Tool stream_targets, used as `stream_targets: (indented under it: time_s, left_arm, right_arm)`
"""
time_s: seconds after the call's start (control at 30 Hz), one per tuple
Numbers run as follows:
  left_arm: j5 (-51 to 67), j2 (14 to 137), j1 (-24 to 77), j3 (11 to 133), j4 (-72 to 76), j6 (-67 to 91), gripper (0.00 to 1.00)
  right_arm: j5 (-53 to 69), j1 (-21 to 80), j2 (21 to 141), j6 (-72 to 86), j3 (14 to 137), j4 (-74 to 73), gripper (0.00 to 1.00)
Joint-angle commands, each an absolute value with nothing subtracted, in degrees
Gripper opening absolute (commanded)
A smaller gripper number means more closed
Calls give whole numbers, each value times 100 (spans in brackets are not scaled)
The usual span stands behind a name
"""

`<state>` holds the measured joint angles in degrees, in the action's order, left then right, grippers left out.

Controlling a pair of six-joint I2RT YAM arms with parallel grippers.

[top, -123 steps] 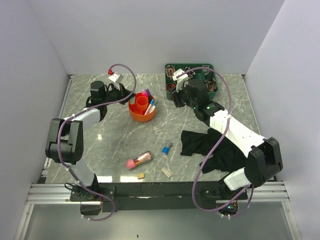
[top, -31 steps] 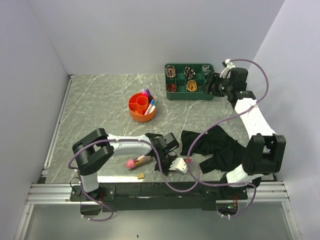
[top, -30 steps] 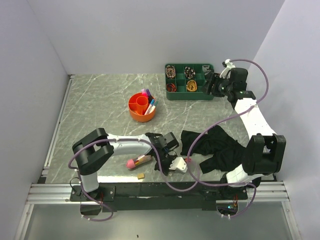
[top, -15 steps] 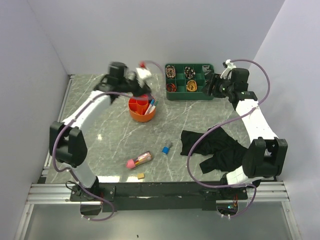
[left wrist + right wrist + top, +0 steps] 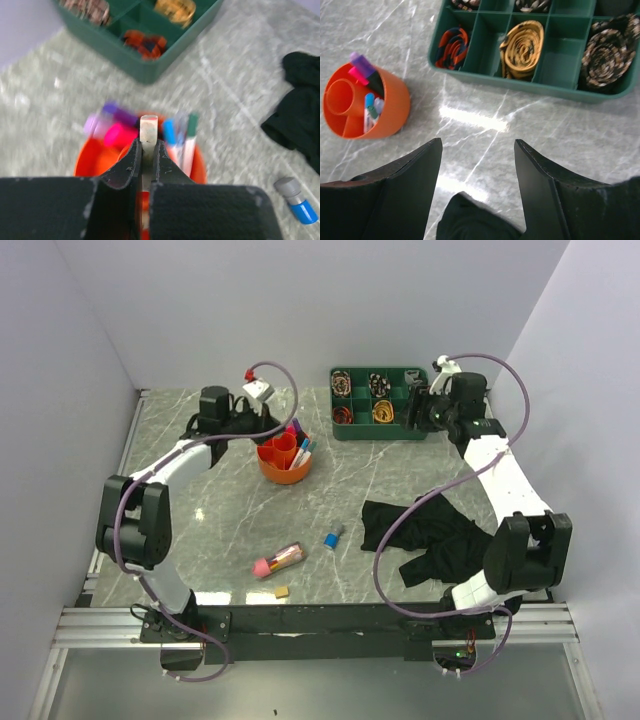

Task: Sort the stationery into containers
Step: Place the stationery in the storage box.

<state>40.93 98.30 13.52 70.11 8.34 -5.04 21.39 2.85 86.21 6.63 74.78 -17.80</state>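
My left gripper is shut on a small beige eraser and holds it just above the round orange organiser. Pink, purple, blue and green-capped pens stand in the organiser's sections. On the near table lie a pink tube case, a small blue item with a grey cap and another beige eraser. My right gripper is open and empty above the table, next to the green tray. The organiser also shows in the right wrist view.
A green tray of ribbon rolls stands at the back right. A black cloth lies crumpled at the right front. Walls close the table on three sides.
My left arm swung from the near table edge to the back with the eraser, then shifted left over the organiser. The eraser near the front edge is gone. The right arm moved to the right.
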Motion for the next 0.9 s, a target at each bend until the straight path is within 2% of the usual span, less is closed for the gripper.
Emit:
stream_targets:
  time_s: [0.0,0.4,0.5,0.53,0.63,0.87]
  left_arm:
    - [3990,9396,1011,6523,1345,-255,1]
    - [3894,9474,984,5880,1328,-343,1]
    - [3648,9545,984,5941,1117,-220,16]
    - [3595,9554,984,5941,1055,-194,27]
    - [3349,9501,984,5880,1090,-167,43]
    - [3340,8975,984,6090,730,-132,52]
  right_arm:
    - [1907,273,8736,457,7866,-1749,68]
    - [1705,606,8903,263,7805,-1758,68]
    - [1688,606,8938,246,7840,-1749,69]
    - [1670,606,8947,237,7849,-1749,69]
    - [1670,607,8956,229,7857,-1758,69]
    - [1723,615,8956,246,7805,-1749,69]
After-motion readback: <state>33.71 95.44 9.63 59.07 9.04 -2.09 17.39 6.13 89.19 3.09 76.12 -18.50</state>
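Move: Almost under the left hand, which already holds the white eraser, sits the round orange storage box, its middle about 3 cm to the right and 14 below. The upright purple and pink pens poke up some 4 cm ahead and 3 to the right, and the white markers stand level with the hand, 7 cm to its right. The green sectioned box is 12 ahead and 26 to the right. From the right hand the orange box lies roughly 32 cm left, 2 back and 18 below. Sinking about 6 cm and shifting 5 to its left, the left hand brings the eraser over the box's empty-looking near-left compartment, clear of the upright pens. Most of that comes in one quick dip; then it creeps on, tipping down and turning counter-clockwise by some 10 degrees in all, while its fingers open about halfway and let go of the eraser. ##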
